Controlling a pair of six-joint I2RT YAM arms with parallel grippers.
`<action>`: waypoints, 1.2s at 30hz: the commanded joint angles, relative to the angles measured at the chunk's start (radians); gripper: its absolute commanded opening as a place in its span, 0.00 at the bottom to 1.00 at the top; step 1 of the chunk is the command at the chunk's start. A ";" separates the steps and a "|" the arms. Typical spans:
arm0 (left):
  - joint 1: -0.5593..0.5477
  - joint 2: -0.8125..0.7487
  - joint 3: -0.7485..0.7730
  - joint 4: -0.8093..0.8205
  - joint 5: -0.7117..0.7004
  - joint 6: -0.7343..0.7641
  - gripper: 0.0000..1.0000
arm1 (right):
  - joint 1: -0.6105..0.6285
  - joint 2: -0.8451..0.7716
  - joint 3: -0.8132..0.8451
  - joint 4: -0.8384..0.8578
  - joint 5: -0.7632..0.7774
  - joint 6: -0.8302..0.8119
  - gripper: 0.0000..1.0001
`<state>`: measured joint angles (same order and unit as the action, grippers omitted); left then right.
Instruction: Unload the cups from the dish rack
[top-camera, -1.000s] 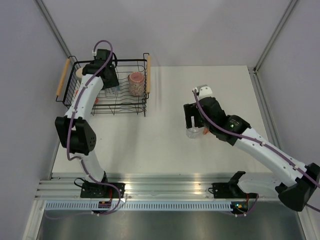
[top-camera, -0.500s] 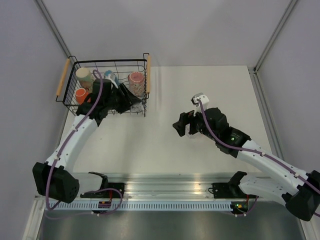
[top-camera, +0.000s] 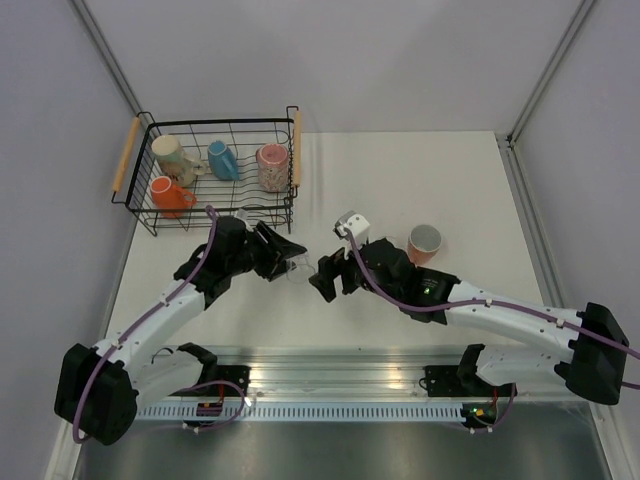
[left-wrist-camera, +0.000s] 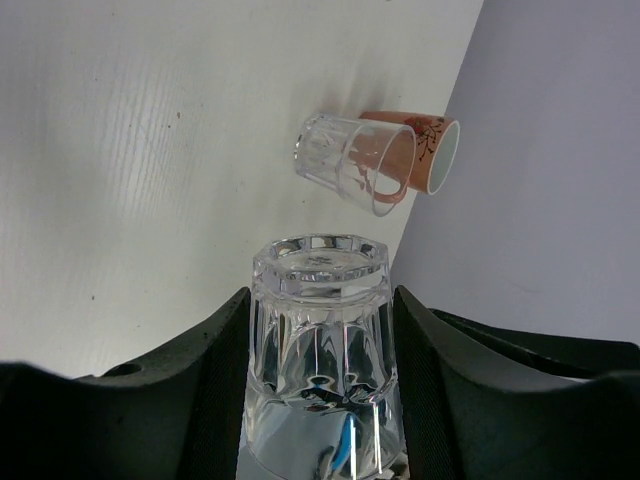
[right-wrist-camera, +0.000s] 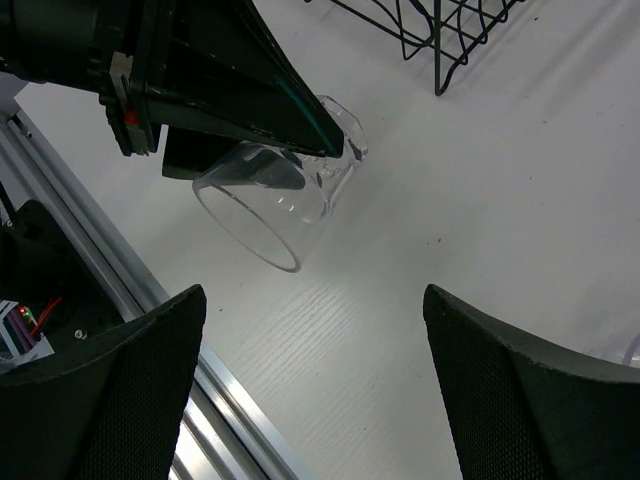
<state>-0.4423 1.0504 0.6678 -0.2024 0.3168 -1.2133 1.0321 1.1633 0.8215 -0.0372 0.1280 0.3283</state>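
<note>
The black wire dish rack (top-camera: 294, 150) stands at the back left. It holds a cream mug (top-camera: 170, 155), a blue mug (top-camera: 222, 160), an orange mug (top-camera: 168, 193) and a pink patterned cup (top-camera: 271, 167). My left gripper (top-camera: 296, 256) is out over the table's middle, shut on a clear faceted tumbler (left-wrist-camera: 320, 350) held tilted above the surface. My right gripper (top-camera: 322, 279) faces it from the right, fingers wide open and empty, with the tumbler (right-wrist-camera: 275, 200) just beyond its fingertips. A salmon leaf-patterned cup (top-camera: 424, 243) stands on the table to the right, with a clear mug (left-wrist-camera: 345, 165) beside it.
The rack's near right corner (right-wrist-camera: 440, 40) lies just behind the two grippers. An aluminium rail (top-camera: 340, 365) runs along the near table edge. Grey walls (top-camera: 590, 180) close in the left, back and right sides.
My left arm has pulled out of the rack with the clear tumbler and moved right and nearer. My right arm has left the two cups and swung left toward it.
</note>
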 joint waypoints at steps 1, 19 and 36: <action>-0.013 -0.038 -0.046 0.152 -0.018 -0.179 0.02 | 0.042 0.025 0.010 0.063 0.083 0.014 0.92; -0.205 -0.023 -0.146 0.296 0.007 -0.414 0.02 | 0.082 0.110 -0.024 0.166 0.479 0.077 0.26; -0.225 -0.009 -0.134 0.284 -0.096 -0.264 1.00 | 0.088 -0.057 -0.045 -0.002 0.565 0.098 0.01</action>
<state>-0.6628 1.0378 0.5167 0.1051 0.2199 -1.5929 1.1275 1.1736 0.7654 -0.0227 0.5945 0.4007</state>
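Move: Held sideways in the left fingers, the clear cup has its middle about 4 cm ahead of the open right gripper, 6 cm to its left and 3 cm lower. From the left hand, the right gripper waits some 4 cm back, 8 cm right and 3 cm higher; the dish rack's near right corner is about 13 cm ahead, 1 cm left and 10 cm below. From the right hand, the standing glass is about 7 cm ahead, 15 cm right, and the terracotta mug 9 cm ahead, 24 cm right, both some 15 cm below. Bringing the held cup about 4 cm rightward to the right gripper, the left hand rolls some 15 degrees and pauses. The right hand sinks about 3 cm and eases 2 cm forward, turning clockwise, and shuts its fingers on the cup's rim. The left fingers then open wide to let go, as the right begins drawing right and up. ##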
